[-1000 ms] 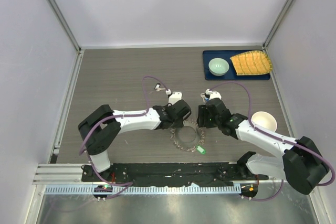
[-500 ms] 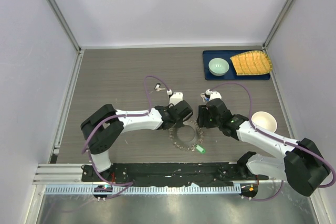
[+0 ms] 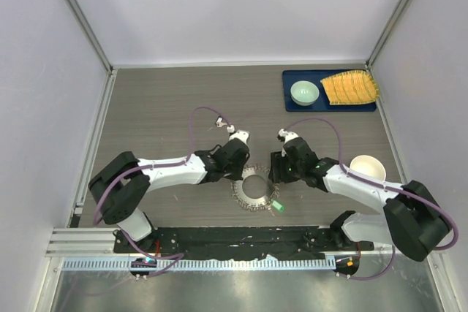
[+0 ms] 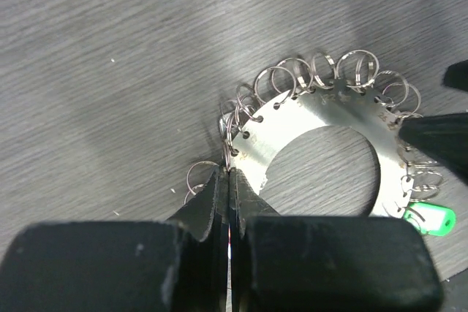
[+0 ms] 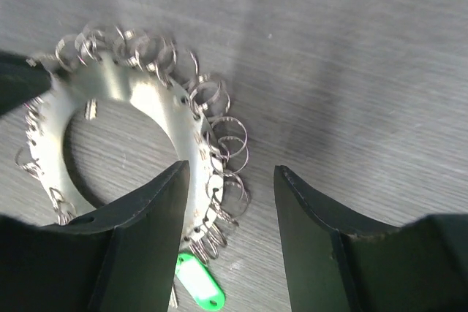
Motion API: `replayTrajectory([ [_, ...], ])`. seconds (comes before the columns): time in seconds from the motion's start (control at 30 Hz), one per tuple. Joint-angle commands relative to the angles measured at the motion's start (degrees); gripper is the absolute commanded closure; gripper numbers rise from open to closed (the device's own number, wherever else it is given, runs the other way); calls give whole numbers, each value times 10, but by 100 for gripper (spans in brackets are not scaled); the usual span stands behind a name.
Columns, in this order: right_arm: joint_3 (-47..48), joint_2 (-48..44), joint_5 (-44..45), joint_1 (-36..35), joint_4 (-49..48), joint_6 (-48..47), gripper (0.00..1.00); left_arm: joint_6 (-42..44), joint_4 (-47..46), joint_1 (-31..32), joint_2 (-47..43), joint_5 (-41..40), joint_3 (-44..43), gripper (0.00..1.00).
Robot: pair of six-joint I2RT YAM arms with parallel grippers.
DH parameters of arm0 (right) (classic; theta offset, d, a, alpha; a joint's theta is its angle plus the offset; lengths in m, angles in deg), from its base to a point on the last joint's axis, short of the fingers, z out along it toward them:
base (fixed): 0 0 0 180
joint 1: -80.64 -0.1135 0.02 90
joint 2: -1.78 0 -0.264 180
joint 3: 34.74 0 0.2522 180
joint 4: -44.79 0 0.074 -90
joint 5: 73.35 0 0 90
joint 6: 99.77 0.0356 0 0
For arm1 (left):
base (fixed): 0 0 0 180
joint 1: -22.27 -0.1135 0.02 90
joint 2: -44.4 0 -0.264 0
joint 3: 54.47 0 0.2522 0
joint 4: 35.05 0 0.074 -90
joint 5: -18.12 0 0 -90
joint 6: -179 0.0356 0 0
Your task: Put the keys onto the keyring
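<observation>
The keyring (image 3: 254, 204) lies flat on the table just ahead of the arm bases: a silver disc with a wide hole, its rim strung with small wire rings. One of the keys (image 3: 278, 207), with a green head, hangs at its lower right rim. My left gripper (image 3: 238, 173) is at the ring's upper left. In the left wrist view it (image 4: 229, 174) is shut, pinching a small wire ring at the keyring (image 4: 307, 111) rim. My right gripper (image 5: 230, 169) is open and straddles the wire rings on the keyring (image 5: 117, 82) edge, above the green key (image 5: 199, 283).
A blue tray (image 3: 292, 78) at the back right holds a pale green bowl (image 3: 305, 93) and a yellow ribbed object (image 3: 351, 87). A white bowl (image 3: 368, 169) stands beside my right forearm. White walls enclose the table.
My left gripper's jaws have closed at the keyring's rim, and the left arm's elbow has swung further to the left. My right gripper has edged left, still open.
</observation>
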Motion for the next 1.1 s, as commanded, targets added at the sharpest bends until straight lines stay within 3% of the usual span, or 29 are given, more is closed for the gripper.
replayTrajectory([
  [0.0,1,32,-93,3,-20,2,44,89,-51,-33,-30,106,5,100],
  [0.13,-15,34,-148,-2,-39,17,44,115,-49,-81,-21,197,-13,100],
  [0.23,-32,34,-185,-21,-71,50,45,163,-20,-108,-11,214,-51,100],
  [0.43,-24,76,-195,-142,-128,88,46,242,25,-134,24,267,-113,100],
  [0.5,-22,52,-184,-146,-120,81,46,263,47,-138,30,284,-120,100],
  [0.67,-18,-71,-55,-124,-49,-28,46,330,92,-138,20,316,-120,100],
  [0.8,-20,-141,-52,-68,-68,-118,45,357,101,-136,1,380,-106,100],
  [0.9,-38,-153,-126,-20,-162,-127,45,379,120,-133,-9,396,-107,100],
  [1.07,-93,-103,-208,-15,-373,-157,50,415,171,-121,-28,414,-110,100],
])
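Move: The left hand pinches a small ring on the keyring's left rim; the keyring's middle is about 6 cm to its right, 2 cm back and 1 cm lower. The black-fobbed keys lie some 17 cm ahead and 5 cm left of it. From the open right hand the keyring's middle is about 5 cm left, 3 cm back and 2 cm lower; the green tag is roughly 8 cm back, 2 cm right. Right hand sweeps 13 cm back-left, then forward and up; left keeps its pinch, rising while turning 40 degrees clockwise. ##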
